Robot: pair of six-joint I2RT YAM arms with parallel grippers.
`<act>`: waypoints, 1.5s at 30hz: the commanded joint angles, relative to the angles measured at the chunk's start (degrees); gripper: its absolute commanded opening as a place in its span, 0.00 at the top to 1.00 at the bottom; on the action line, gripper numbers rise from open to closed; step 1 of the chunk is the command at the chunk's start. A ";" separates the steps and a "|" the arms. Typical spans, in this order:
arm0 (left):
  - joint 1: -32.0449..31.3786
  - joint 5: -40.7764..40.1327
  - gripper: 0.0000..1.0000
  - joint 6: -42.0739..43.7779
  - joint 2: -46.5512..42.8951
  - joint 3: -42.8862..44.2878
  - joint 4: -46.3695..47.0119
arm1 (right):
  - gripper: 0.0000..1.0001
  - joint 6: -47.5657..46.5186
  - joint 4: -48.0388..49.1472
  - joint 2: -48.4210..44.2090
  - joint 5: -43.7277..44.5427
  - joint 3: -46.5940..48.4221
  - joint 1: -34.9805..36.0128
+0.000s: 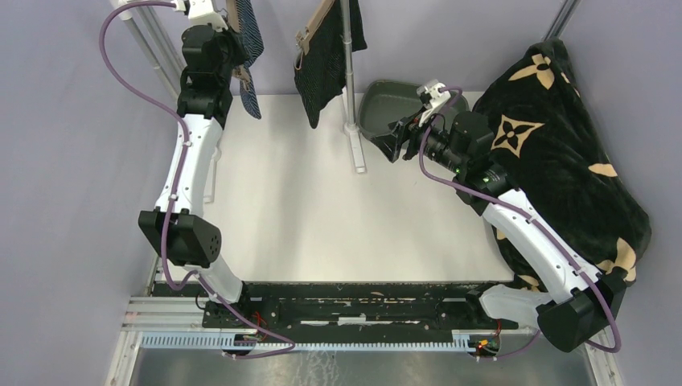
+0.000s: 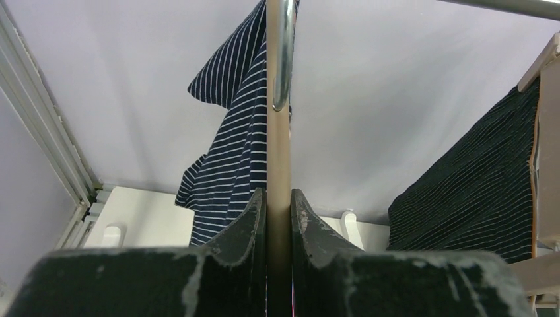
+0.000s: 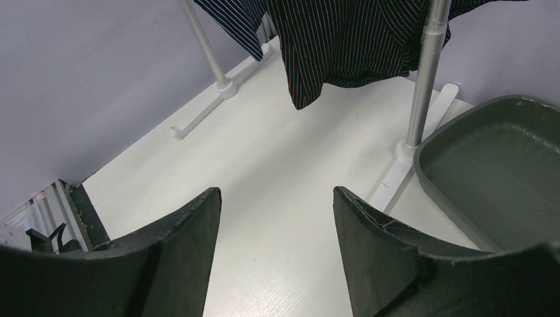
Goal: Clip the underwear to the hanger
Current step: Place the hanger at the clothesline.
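Observation:
My left gripper point(image 2: 279, 198) is shut on the edge-on tan wooden hanger point(image 2: 279, 155), whose metal hook point(image 2: 282, 59) rises above the jaws. Beside that hanger the navy striped underwear point(image 2: 231, 152) hangs down. In the top view this hanger point(image 1: 235, 16) and the navy underwear point(image 1: 251, 36) sit at the far left with the left gripper point(image 1: 232, 40) on them. The black pinstriped underwear point(image 1: 326, 56) hangs from a second wooden hanger point(image 1: 314, 28) by the rack pole point(image 1: 347, 48). My right gripper point(image 1: 394, 138) is open and empty above the table, to the right of the black underwear point(image 3: 350, 39).
A dark green bin point(image 1: 394, 100) stands at the back beside the rack's foot point(image 1: 356, 149). A big black blanket with tan flower motifs point(image 1: 563, 153) covers the right side. The rack's left foot point(image 3: 211, 99) lies along the left wall.

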 commanded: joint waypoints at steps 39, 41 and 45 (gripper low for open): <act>1.44 2.04 0.47 -1.20 6.74 11.01 4.68 | 0.29 -2.97 0.21 1.65 1.73 2.93 -0.53; 1.44 1.98 0.40 -1.54 6.05 11.00 4.59 | 0.28 -3.03 0.18 1.46 1.95 2.95 -0.58; 1.43 1.86 0.28 -1.74 3.90 10.91 4.64 | 0.28 -3.14 0.07 1.27 2.23 2.91 -0.62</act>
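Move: The clothesline rod that the left gripper's hanger is meant for runs crosswise roughly 5 cm ahead and 8 cm above this hand. The striped underwear clipped to the held hanger hangs some 8 cm ahead, 3 cm left and 8 cm below. The dark underwear already on the line is about 6 cm ahead, 15 cm right and 8 cm lower. From the right hand, that hanging spot lies some 26 cm ahead, 31 cm left and 17 cm up. Bring the left gripper, still pinching the wooden hanger, up about 1.5 cm with a slight upward tip, then forward some 3.5 cm to carry the hook over the clothesline rod, sinking back about as far as it rose. Pause there, open the fingers wide to let go of the hanger, and ease up about a centimetre. ##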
